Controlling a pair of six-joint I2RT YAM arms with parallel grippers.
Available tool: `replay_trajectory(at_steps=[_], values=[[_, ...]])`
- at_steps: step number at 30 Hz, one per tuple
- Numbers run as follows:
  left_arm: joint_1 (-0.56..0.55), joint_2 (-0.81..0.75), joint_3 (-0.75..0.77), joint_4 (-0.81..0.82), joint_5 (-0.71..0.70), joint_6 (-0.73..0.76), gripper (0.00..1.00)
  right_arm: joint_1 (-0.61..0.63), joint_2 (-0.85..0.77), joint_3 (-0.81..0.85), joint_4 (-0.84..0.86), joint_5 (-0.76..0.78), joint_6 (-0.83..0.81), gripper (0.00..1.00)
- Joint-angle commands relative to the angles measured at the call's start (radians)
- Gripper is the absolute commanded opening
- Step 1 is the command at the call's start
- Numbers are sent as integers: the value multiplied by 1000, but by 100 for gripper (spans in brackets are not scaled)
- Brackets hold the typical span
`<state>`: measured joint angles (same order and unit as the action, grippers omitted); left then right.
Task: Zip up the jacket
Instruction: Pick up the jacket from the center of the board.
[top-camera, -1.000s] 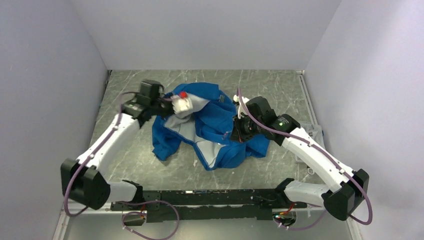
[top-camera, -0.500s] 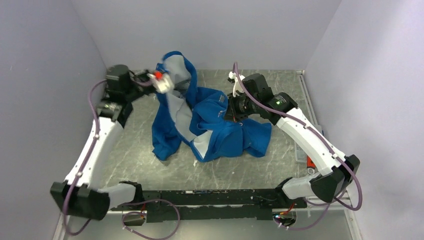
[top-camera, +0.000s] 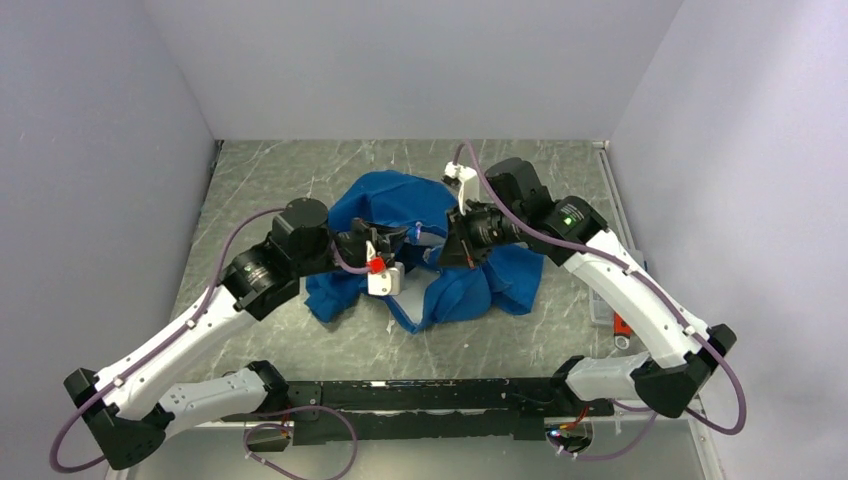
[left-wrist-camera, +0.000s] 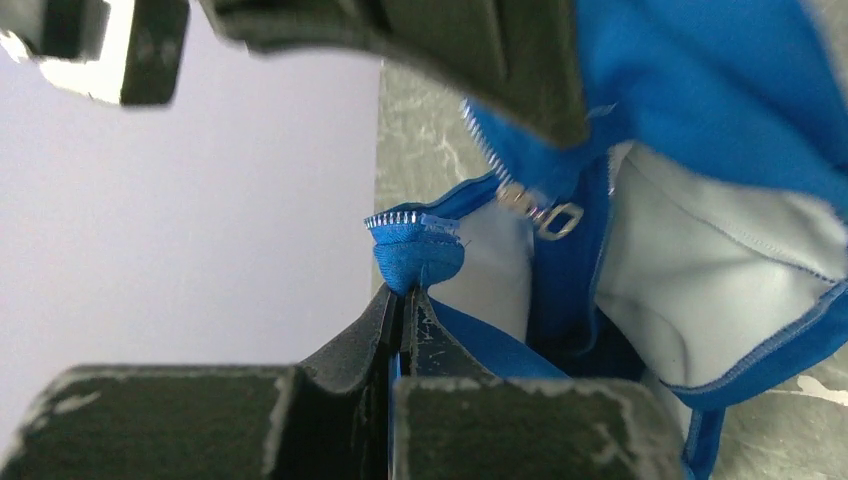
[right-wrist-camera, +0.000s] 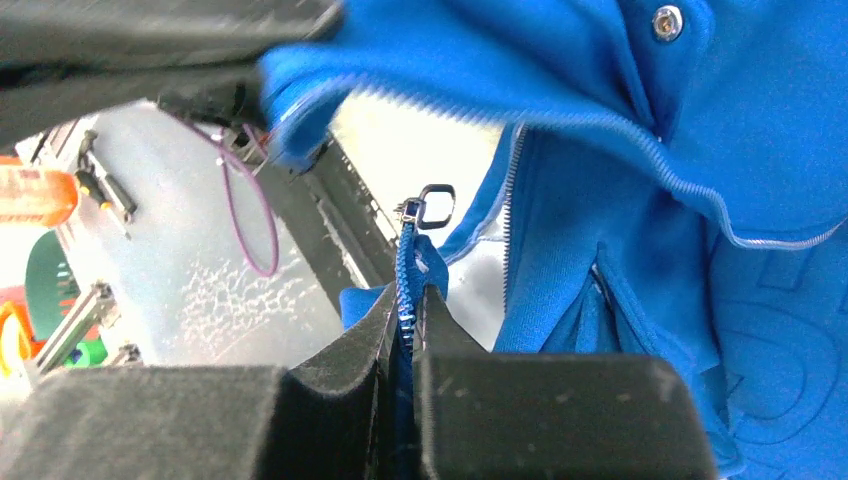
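Note:
The bright-blue jacket (top-camera: 420, 205) lies bunched in the middle of the table, its pale lining (left-wrist-camera: 700, 250) showing in the left wrist view. My left gripper (top-camera: 385, 268) is at the heap's front left. In the left wrist view it (left-wrist-camera: 403, 295) is shut on a blue hem corner (left-wrist-camera: 415, 255) that ends in zipper teeth. A metal zipper slider (left-wrist-camera: 545, 212) hangs just beyond it. My right gripper (top-camera: 447, 250) faces it from the right. In the right wrist view it (right-wrist-camera: 408, 295) is shut on the other zipper edge, just below a dark pull tab (right-wrist-camera: 434, 203).
A black rail (top-camera: 420, 395) runs along the near edge between the arm bases. Small tools and a red item (top-camera: 620, 325) lie by the right wall. Grey walls close in the left, back and right. A purple cable (right-wrist-camera: 250, 215) arches above the right gripper.
The left arm has risen and shifted slightly right, and the lifted jacket flap has moved with it. The right gripper has shifted slightly left, still gripping.

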<state>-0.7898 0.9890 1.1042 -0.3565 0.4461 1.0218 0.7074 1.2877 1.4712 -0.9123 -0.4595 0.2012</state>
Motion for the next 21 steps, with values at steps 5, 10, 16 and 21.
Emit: replay_trajectory(at_steps=[5, 10, 16, 21], values=[[33, 49, 1, 211, -524, -252, 0, 4, -30, 25, -21, -73, -35, 0], [671, 53, 19, 175, -462, -437, 0, 3, 36, 111, -45, -49, -62, 0], [894, 7, 45, 434, -512, -172, 0, 1, 22, 107, -51, -3, -76, 0], [892, -104, 82, 152, -55, -340, 0, 1, -36, 67, -66, 27, -73, 0]])
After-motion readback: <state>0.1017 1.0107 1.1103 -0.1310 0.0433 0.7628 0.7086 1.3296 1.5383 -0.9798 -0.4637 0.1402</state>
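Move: The bare left part of the board, where I take the jacket's front edge in my left fingers, lies about 35 cm to its left, some 15 cm ahead and 34 cm below. The zip slider, held at my right fingertips (about 3 cm left, 1 cm ahead and 2 cm below that hand), is some 3 cm right, 2 cm back and 7 cm below my left hand; the left sleeve end lies roughly 18 cm left of my left hand, 8 cm ahead and 32 cm below. I swing my left hand fast out to the left, about 33 cm, and some 15 cm forward, away from the slider, still pinching the front edge; my wrist turns about 75 degrees counter-clockwise. It dips slightly as it sets off and rises a few centimetres at the end. My right hand keeps its grip beside the slider, sagging back about a centimetre and returning. ##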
